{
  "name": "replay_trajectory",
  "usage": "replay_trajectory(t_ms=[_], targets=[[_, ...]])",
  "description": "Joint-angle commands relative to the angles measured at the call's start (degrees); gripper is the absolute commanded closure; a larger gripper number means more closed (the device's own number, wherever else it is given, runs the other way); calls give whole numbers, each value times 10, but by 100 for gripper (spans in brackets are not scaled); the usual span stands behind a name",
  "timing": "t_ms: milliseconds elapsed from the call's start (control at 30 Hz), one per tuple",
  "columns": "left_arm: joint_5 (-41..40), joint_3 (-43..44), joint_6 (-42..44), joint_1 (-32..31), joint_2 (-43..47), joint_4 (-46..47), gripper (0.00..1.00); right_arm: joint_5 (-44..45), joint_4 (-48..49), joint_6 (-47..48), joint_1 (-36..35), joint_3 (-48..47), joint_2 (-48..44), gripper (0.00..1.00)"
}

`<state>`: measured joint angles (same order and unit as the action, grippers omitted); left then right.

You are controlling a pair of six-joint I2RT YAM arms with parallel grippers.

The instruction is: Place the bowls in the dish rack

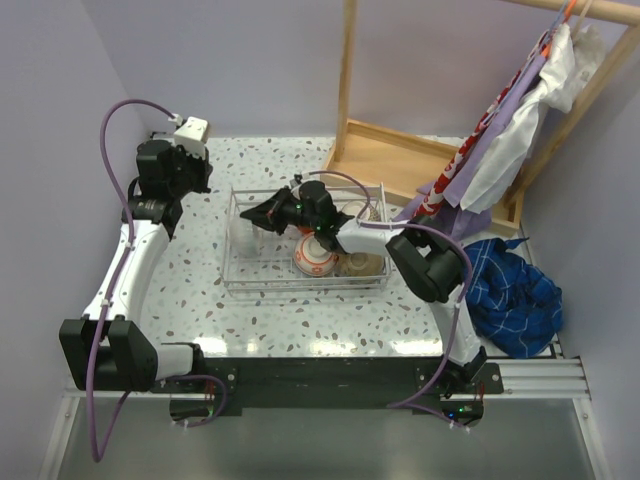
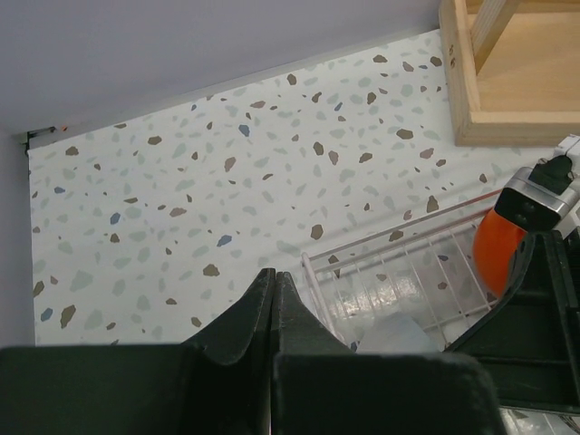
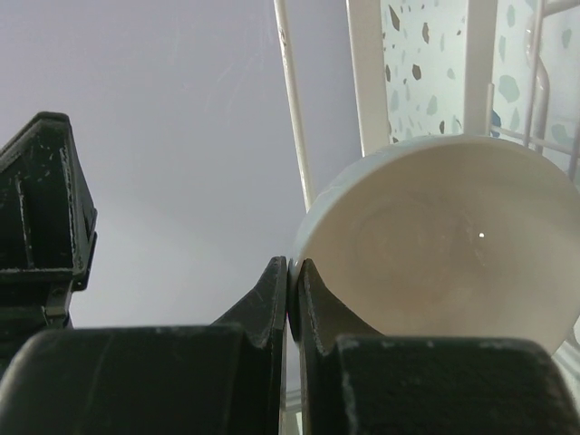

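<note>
My right gripper [image 3: 293, 265] is shut on the rim of a pale green-white bowl [image 3: 444, 245], held on edge inside the left end of the wire dish rack [image 1: 232, 285]. In the top view that gripper [image 1: 248, 216] reaches in from the right. A red-patterned bowl [image 1: 312, 258] and a tan bowl [image 1: 362, 265] sit in the rack, with another bowl [image 1: 355, 212] behind them. An orange bowl [image 2: 498, 254] shows in the left wrist view, behind the right arm. My left gripper [image 2: 275, 275] is shut and empty, hovering over the table just outside the rack's far left corner [image 2: 316, 276].
A wooden frame [image 1: 400, 160] stands behind the rack at the right, with clothes [image 1: 520, 130] hanging over it. A blue checked cloth [image 1: 515, 285] lies at the right edge. Walls close in at the back and left.
</note>
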<state>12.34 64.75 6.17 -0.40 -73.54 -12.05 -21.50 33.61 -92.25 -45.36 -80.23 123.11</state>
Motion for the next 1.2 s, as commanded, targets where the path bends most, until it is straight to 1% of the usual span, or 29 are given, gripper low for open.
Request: replay_trajectory(t_ms=[0, 67, 200, 433, 467, 533, 667, 733, 767, 867, 967, 1000, 1067, 1100, 1167], targets=[[12, -1, 4, -1, 10, 12, 100, -3, 8, -18, -3, -45, 16, 100], [11, 1, 4, -2, 9, 12, 100, -5, -8, -20, 0, -41, 13, 100], [12, 0, 4, -3, 9, 19, 100, -11, -63, -15, 8, 5, -10, 100], [16, -17, -3, -3, 16, 35, 100, -12, -110, 0, 11, 69, -45, 99], [17, -21, -5, -3, 19, 38, 100, -13, -118, 2, 11, 74, -48, 95], [20, -24, -5, -3, 23, 42, 100, -12, -125, 13, 11, 86, -52, 91], [22, -34, -9, -3, 30, 46, 100, -10, -144, 39, 14, 96, -66, 71], [25, -37, -11, -3, 33, 51, 99, -9, -139, 60, 18, 104, -79, 69], [25, -41, -13, -3, 35, 52, 98, -7, -136, 69, 19, 105, -84, 66], [29, -49, -16, -3, 40, 59, 97, -10, -119, 100, 23, 104, -91, 60], [32, -52, -18, -3, 46, 60, 96, -20, -111, 126, 31, 94, -90, 55], [32, -53, -17, -3, 46, 59, 96, -28, -114, 134, 34, 93, -91, 52], [31, -56, -18, -3, 50, 60, 96, -35, -125, 146, 44, 90, -99, 50], [33, -57, -20, -3, 52, 62, 96, -43, -143, 165, 48, 88, -103, 48], [35, -63, -27, -3, 56, 70, 95, -50, -180, 185, 59, 77, -117, 46]])
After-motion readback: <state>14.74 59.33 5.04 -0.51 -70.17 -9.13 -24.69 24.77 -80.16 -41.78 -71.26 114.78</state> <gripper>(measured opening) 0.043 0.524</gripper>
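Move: The right gripper has the white bowl by its rim inside the rack's left end; the bowl's middle hangs about 6 cm below the fingers, 3 cm back and some 1 cm left. From that gripper, the red-patterned bowl stands roughly 16 cm right, 7 cm back and 8 cm lower; the orange bowl is about 15 cm right, 1 cm ahead and 7 cm lower. From the left gripper, the white bowl lies about 7 cm right, 6 cm back and 14 cm below. Ease the right gripper, still pinching the white bowl's rim, a couple of centimetres to the right and slightly down. Then spread the fingers to about half open to let go of the rim, and keep drawing the hand right towards the red-patterned bowl, about 5 cm in all and 2 to 3 cm lower, tipping the fingers down some 10 degrees. ##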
